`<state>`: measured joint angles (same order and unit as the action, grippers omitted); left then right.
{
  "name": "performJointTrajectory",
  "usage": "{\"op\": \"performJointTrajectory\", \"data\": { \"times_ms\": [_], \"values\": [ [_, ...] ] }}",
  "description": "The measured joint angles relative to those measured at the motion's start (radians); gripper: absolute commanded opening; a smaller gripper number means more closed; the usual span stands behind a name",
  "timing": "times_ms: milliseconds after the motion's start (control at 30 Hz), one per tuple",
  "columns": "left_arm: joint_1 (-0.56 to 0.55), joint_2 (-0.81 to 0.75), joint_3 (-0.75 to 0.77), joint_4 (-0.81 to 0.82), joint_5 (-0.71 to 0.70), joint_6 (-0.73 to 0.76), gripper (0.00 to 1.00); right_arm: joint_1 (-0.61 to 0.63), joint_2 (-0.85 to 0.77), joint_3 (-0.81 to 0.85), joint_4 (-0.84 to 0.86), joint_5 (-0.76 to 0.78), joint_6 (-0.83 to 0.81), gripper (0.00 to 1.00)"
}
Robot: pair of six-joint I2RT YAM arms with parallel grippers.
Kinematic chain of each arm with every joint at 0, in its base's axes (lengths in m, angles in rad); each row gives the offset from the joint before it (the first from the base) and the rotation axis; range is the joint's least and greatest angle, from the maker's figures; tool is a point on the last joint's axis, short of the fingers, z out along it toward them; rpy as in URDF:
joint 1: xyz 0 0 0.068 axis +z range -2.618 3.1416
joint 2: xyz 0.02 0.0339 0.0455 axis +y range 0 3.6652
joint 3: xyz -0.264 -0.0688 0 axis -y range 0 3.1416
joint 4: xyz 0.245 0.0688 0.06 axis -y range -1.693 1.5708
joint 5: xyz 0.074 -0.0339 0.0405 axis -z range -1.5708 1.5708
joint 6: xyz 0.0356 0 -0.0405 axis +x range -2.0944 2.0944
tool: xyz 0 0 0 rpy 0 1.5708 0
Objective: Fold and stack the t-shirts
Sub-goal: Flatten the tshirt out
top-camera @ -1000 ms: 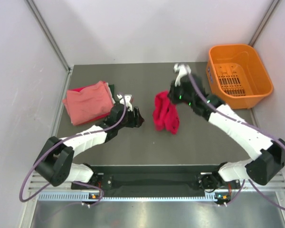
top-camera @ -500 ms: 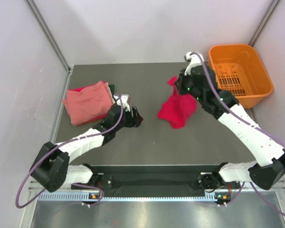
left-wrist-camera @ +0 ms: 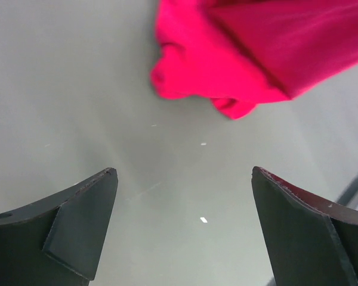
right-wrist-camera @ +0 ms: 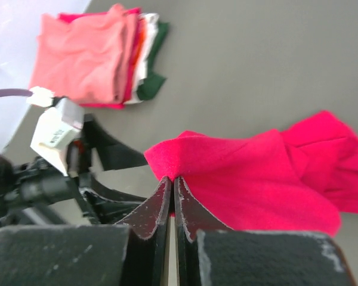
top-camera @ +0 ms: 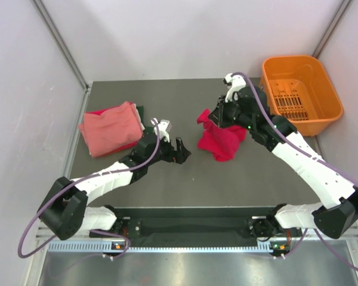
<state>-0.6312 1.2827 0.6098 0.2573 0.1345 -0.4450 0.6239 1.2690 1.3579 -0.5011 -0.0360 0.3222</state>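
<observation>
The crimson red t-shirt (top-camera: 223, 142) lies crumpled at mid-table, with one edge lifted. My right gripper (top-camera: 206, 118) is shut on that edge; its tips (right-wrist-camera: 172, 177) pinch the red cloth (right-wrist-camera: 256, 179). A folded stack of t-shirts (top-camera: 110, 129) sits at the left, salmon pink on top, with dark green and pale edges (right-wrist-camera: 148, 56) showing below. My left gripper (top-camera: 182, 152) is open wide just left of the red shirt. It hovers low over bare table (left-wrist-camera: 184, 173), with the shirt's hem (left-wrist-camera: 227, 59) ahead of its fingers.
An orange plastic basket (top-camera: 299, 94) stands at the back right corner and looks empty. Grey walls close in the table on the left and right. Bare table lies between the stack and the red shirt.
My right gripper has raised the red shirt's edge a little, and the rest of the cloth lies bunched on the table. The left gripper has opened wide and slid right toward the shirt.
</observation>
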Motion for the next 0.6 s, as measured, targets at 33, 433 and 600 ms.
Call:
{"op": "performJointTrajectory", "data": {
  "times_ms": [33, 433, 600],
  "values": [
    [-0.009, -0.004, 0.0, 0.009, 0.007, 0.003, 0.99, 0.0, 0.0, 0.0, 0.0, -0.019, 0.004, 0.0],
    [-0.047, -0.092, 0.028, 0.041, 0.014, 0.004, 0.99, 0.004, -0.024, 0.013, 0.059, -0.286, 0.104, 0.0],
    [-0.06, -0.047, 0.089, 0.056, 0.0, 0.002, 0.99, 0.008, 0.011, 0.214, 0.022, -0.342, 0.129, 0.0]
  ]
}}
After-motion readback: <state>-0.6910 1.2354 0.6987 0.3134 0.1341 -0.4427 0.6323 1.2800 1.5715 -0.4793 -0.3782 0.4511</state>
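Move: The left hand, open and empty, has the bulk of the red t-shirt about 15 cm to its right, 10 cm ahead and 8 cm lower. The t-shirt's pinched corner is some 12 cm to the right, 2 cm ahead and 18 cm up; the folded stack is about 27 cm to the left, 14 cm ahead and 9 cm lower. From the right hand, which holds that corner, the left gripper is 12 cm left, 2 cm back and 18 cm below, and the t-shirt's bulk 8 cm ahead, 4 cm right and 26 cm down. Back and to the left, about 5 cm each way, the right hand carries the pinched corner across in front of the left gripper, then climbs steeply to end some 10 cm higher, turning counter-clockwise with its left side rising. The left hand rises about 7 cm and drifts 3 cm right towards the hanging cloth, fingertips tipping up slightly and fingers staying wide open. ##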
